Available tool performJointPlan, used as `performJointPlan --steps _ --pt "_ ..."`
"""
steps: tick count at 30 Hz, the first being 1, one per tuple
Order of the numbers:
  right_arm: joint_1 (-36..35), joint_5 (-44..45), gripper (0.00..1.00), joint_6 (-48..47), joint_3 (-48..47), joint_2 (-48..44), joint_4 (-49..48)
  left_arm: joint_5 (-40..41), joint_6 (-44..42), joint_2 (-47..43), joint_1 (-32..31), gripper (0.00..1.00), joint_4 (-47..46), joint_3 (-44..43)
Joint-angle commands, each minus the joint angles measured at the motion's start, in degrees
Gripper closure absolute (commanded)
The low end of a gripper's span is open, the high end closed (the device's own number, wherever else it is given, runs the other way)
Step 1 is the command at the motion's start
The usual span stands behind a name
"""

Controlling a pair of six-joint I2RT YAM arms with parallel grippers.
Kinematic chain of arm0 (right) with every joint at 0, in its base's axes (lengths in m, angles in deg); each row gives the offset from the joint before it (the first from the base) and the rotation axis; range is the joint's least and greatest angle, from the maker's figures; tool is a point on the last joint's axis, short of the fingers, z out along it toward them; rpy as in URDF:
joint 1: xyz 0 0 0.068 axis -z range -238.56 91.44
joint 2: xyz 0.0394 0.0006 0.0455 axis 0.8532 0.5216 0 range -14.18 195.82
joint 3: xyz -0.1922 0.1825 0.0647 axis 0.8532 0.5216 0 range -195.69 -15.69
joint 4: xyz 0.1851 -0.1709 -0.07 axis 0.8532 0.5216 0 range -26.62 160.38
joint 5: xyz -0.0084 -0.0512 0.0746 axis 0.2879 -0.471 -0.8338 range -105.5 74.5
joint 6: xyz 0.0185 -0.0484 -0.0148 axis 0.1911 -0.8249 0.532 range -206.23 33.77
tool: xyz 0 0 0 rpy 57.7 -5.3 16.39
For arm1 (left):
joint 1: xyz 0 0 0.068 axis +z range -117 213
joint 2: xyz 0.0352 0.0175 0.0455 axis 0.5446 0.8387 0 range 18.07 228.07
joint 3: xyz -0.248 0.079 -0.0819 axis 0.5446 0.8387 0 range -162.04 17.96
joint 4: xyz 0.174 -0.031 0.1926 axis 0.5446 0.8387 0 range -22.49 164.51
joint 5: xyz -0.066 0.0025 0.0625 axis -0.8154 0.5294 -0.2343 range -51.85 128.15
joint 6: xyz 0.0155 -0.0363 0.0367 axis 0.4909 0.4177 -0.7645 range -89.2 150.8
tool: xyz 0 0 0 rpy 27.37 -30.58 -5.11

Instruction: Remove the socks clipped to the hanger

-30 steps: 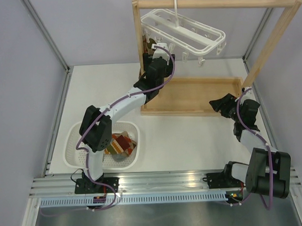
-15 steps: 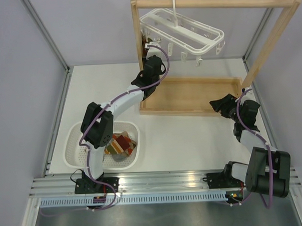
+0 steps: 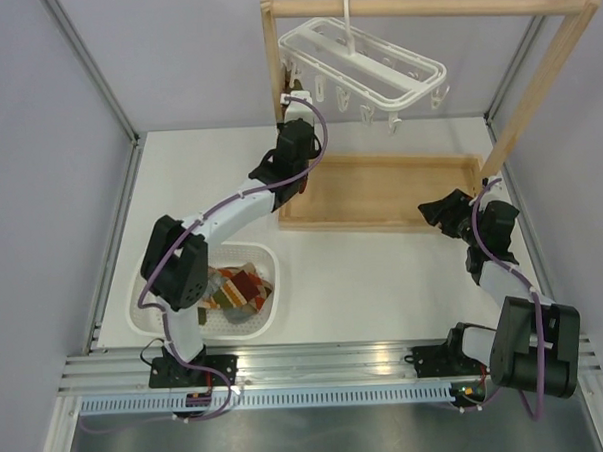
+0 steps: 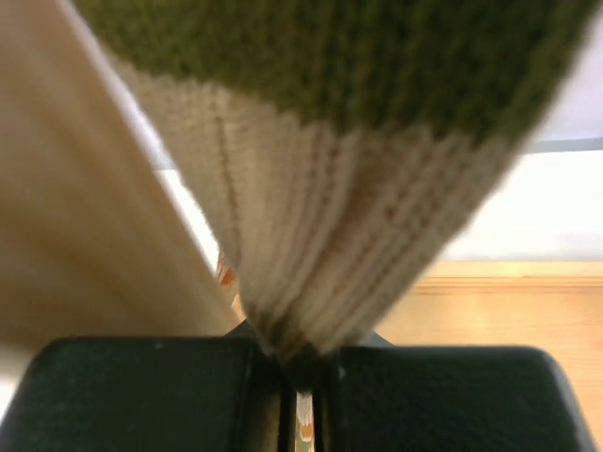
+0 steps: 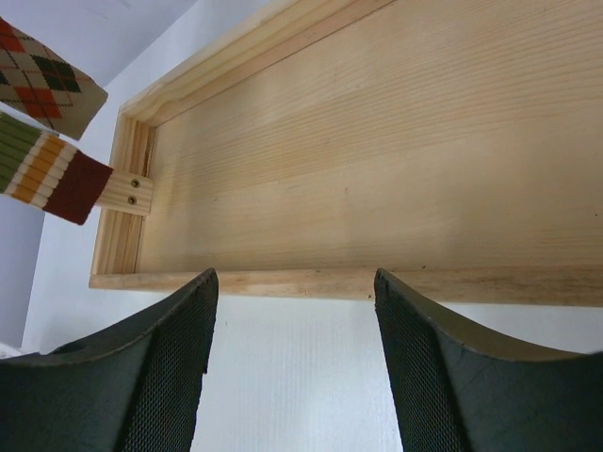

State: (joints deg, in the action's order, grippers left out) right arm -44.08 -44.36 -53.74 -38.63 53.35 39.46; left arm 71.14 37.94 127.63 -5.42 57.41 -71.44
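The white hanger hangs by its hook from the wooden rail. My left gripper reaches up under the hanger's left end, beside the wooden post. In the left wrist view this gripper is shut on the cream cuff of an olive and cream sock hanging from above. Two socks, one argyle and one striped, dangle at the upper left of the right wrist view. My right gripper is open over the white table, just short of the tray's near rim, with nothing between its fingers.
A wooden rack with a tray stands at the back; its left post is close beside my left jaws. A white perforated basket at the front left holds patterned socks. My right gripper sits at the tray's right end.
My left gripper moved toward the hanger's left end and went from open to shut on the sock. The right arm has not moved.
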Motion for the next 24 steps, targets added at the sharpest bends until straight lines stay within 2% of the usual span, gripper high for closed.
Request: performJointPlan --steps 1,9,14,20,24 --pt "0.29 -1.02 0.28 -2.52 -1.14 -2.48 1.15 -3.19 3.41 -7.95 -0.78 0.98 -2.11 2.21" --pt "0.2 -3.21 0.28 -2.08 -2.37 -7.4 4.76 -11.98 1.83 -17.08 -3.94 0.98 -1.58 8.54" --pt "-0.77 -2.61 0.29 -3.92 -4.65 -12.59 11.43 -15.59 0.87 -21.84 -6.4 0.98 1.05 10.92" --pt "-4.19 -0.85 0.29 -4.28 -7.9 -18.65 18.73 -18.4 -0.02 -25.97 -11.33 0.98 4.04 11.01" --pt "-9.27 1.08 0.29 -3.4 -11.59 -20.24 21.36 -19.54 0.42 -29.74 -13.0 0.98 8.51 12.32"
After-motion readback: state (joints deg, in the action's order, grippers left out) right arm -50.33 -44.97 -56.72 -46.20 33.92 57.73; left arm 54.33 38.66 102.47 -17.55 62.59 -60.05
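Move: The left hand is already shut on the green-topped sock; the clip holding its top is about 14 cm above the hand, roughly 2 cm back and 1 cm left. The frame's left post stands about 5 cm to the hand's left, level with it, and the argyle sock hangs 6 cm left, 4 cm ahead and 8 cm up. From the idle, open right hand, that clip is some 30 cm left, 14 cm ahead and 26 cm up. Keeping its pinch on the green-topped sock, the left hand draws it back about 16 cm from the post and out from beneath the hanger, climbing some 10 cm and edging to the right while the wrist swings about 30 degrees clockwise. The right hand, open and empty, starts late and rises about 9 cm, drifting left and slightly back, towards the clip, its fingers tipping up a little. ##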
